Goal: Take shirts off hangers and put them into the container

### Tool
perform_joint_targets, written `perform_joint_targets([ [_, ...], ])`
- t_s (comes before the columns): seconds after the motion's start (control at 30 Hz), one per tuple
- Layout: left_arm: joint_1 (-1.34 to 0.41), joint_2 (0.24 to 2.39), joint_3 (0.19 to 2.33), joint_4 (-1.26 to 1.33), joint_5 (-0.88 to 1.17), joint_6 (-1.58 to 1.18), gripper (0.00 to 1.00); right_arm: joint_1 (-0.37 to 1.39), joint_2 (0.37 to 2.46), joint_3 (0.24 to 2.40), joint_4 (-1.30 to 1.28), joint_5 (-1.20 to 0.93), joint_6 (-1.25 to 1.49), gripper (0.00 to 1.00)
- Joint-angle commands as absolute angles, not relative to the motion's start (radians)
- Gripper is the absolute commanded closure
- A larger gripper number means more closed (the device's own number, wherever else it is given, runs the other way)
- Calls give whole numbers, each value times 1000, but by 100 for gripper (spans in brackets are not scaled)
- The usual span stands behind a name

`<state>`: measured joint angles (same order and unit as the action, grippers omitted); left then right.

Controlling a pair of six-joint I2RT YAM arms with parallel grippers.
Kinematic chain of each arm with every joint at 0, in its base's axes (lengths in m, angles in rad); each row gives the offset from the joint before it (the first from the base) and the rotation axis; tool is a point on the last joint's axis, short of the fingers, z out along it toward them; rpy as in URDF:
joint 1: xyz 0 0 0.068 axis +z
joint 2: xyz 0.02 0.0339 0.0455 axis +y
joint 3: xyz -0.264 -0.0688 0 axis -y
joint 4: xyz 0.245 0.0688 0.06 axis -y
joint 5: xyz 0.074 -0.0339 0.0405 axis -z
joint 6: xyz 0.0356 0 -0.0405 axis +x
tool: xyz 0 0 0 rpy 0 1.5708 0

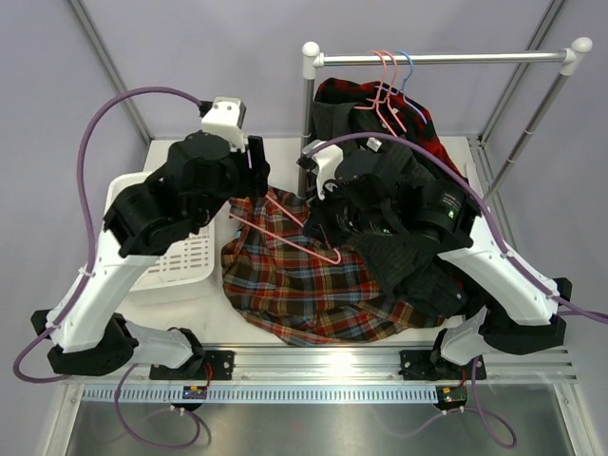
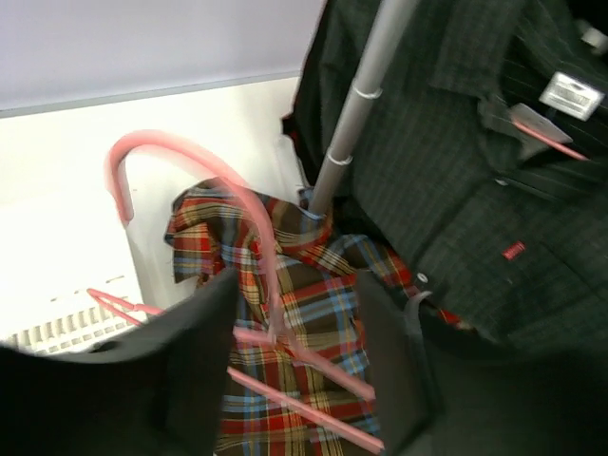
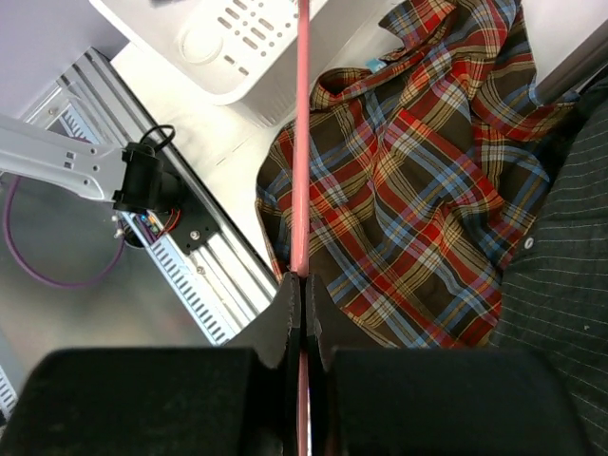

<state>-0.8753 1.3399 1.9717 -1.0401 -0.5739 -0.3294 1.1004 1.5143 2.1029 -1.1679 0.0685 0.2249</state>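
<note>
The red-green-cream plaid shirt lies crumpled on the table, off its hanger. A pink wire hanger hangs just above it. My right gripper is shut on one straight wire of that hanger. My left gripper is open; its fingers stand on either side of the hanger's neck without pinching it. The white slotted container sits left of the plaid shirt. A charcoal pinstriped shirt lies under my right arm.
A metal rail stands at the back, its post close to my left gripper. Pink hangers and a blue hanger hang on it with a red-and-black check shirt. The aluminium base rail runs along the near edge.
</note>
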Motion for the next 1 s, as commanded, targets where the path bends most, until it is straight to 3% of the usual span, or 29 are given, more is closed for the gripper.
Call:
perform_joint_targets([
  [0.0, -882, 1204, 1962, -937, -456, -310, 36, 1117, 1454, 2071, -1097, 133, 248, 100],
  [0.17, -881, 964, 1973, -865, -384, -307, 21, 1132, 1375, 2007, -1094, 179, 288, 100],
  [0.33, -882, 827, 1905, -896, -350, -348, 18, 1161, 1257, 1991, -1155, 352, 344, 100],
  [0.4, -882, 802, 1786, -900, -345, -362, 18, 1161, 1177, 2012, -1181, 392, 368, 100],
  [0.7, -882, 900, 1358, -743, -311, -465, 20, 1161, 1034, 2240, -1543, 804, 474, 100],
  [0.97, -908, 1057, 1296, -712, -353, -492, 20, 1161, 927, 2163, -1631, 953, 558, 100],
])
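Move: The plaid shirt lies heaped on the table, its middle about 8 cm right of the left hand, 6 cm back and 41 cm below; the container is some 28 cm to that hand's left and 5 cm forward. From the right hand, shut on the bare pink hanger, the rack's right foot is roughly 40 cm right, 20 cm ahead and well below; the plaid shirt is 7 cm left and 4 cm forward, the dark pinstripe shirt 11 cm right and 16 cm ahead. Back, left and up by some 15 cm each, the left hand draws clear of the hanger, spreading its half-open fingers further, then reverses forward-right and sinks nearly 30 cm towards the plaid shirt, tipping slightly down. The right hand keeps its pinch and swings the hanger right past the dark shirt, rising, the wrist turning clockwise. ##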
